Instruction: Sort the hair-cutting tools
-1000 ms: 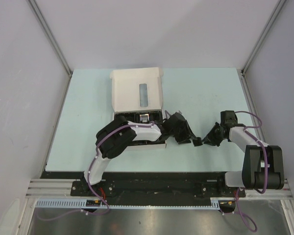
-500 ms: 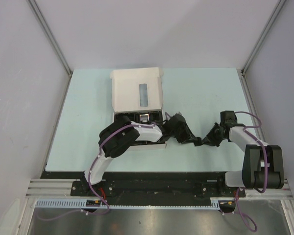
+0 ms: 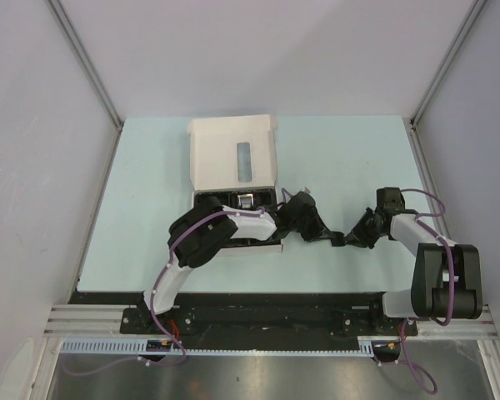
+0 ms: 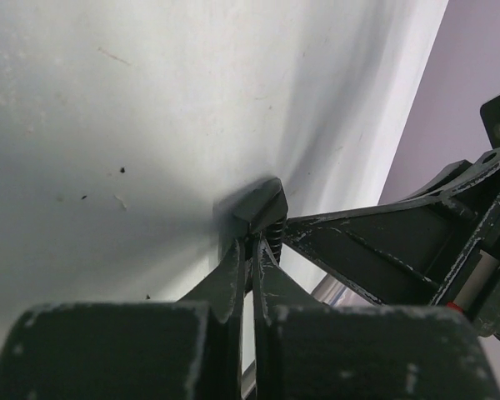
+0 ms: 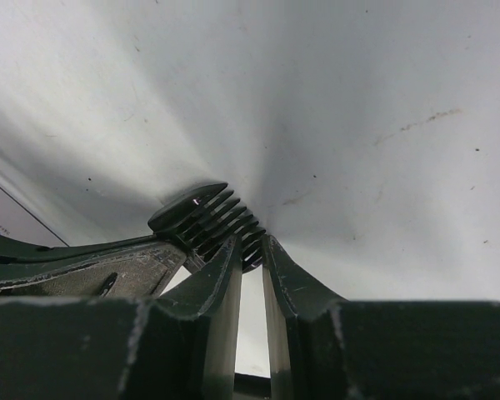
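Note:
A small black comb guard (image 5: 202, 210) with ribbed teeth hangs just above the table between both grippers. My right gripper (image 5: 250, 243) is shut on its toothed end. From the opposite side my left gripper (image 4: 253, 243) is shut on the guard's (image 4: 262, 205) other end. In the top view the two grippers meet right of the box, left gripper (image 3: 327, 236) and right gripper (image 3: 348, 240), with the guard (image 3: 337, 239) between them. A black-and-silver piece (image 3: 246, 201) lies in the black tray (image 3: 207, 200). Other tools are hidden under the left arm.
The white box lid (image 3: 233, 154) lies open behind the black tray at the table's centre. The left arm's forearm (image 3: 233, 225) stretches across the tray's front. The right arm's fingers (image 4: 383, 242) cross the left wrist view.
My left gripper has closed from half open onto the comb guard, after sliding slightly right toward the right gripper. The right gripper has kept its grip and place.

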You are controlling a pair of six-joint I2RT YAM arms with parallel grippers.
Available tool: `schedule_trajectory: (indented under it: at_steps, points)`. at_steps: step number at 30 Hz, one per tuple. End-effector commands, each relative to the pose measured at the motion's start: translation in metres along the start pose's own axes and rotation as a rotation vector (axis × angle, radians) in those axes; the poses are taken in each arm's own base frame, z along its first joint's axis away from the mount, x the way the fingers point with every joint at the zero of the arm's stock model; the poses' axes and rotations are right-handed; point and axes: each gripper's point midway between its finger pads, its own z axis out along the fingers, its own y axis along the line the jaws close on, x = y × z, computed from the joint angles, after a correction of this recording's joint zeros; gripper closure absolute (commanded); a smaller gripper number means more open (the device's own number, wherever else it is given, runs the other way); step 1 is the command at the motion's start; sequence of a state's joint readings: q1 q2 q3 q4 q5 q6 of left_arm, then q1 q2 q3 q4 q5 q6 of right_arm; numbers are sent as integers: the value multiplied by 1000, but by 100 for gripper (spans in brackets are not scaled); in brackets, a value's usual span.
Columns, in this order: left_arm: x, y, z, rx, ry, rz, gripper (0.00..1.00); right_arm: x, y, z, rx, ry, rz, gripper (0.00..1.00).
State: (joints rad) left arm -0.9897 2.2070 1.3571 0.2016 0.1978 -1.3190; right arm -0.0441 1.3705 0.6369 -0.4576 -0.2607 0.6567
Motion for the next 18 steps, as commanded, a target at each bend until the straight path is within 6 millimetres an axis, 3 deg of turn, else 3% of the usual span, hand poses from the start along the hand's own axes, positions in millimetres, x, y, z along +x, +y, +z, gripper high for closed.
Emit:
schedule_trajectory:
  at_steps: [1, 7, 13, 18]
  points:
    - [-1, -30, -2, 79, -6, 54, 100, 2, 11, -1, -42, 31, -13, 79]
    - [-7, -35, -8, 96, -13, 71, 100, -4, 15, -10, -61, -6, -7, 77]
    - [-9, -44, -16, 130, 18, 82, 100, -13, 6, -25, -28, -46, 18, 57]
    - [-15, -51, -28, 158, 37, 98, 100, -33, 10, -50, -43, -133, 38, 54]
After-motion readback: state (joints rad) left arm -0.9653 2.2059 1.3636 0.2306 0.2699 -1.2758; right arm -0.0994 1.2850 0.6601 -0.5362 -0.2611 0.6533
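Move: The comb attachment is pinched between both hands: its middle lies about 2 cm to the right of the left hand and 1 cm below it, level with it fore and aft, and about 2 cm to the left of the right hand at much the same height. From the left hand, the open case's tray is centred some 26 cm left and 6 cm ahead, about 1 cm lower, with its folded-back lid roughly 27 cm left and 25 cm ahead. The right hand gives up its edge of the comb attachment, its fingers opening from a narrow gap to about half wide, and then comes away up and to its right, about 2 cm up and 1.5 cm sideways, gathering speed. Meanwhile the left fingers, already shut on the comb attachment's other edge, keep their pinch and ease it up by about 1 cm, with hardly any turn of the wrist. ##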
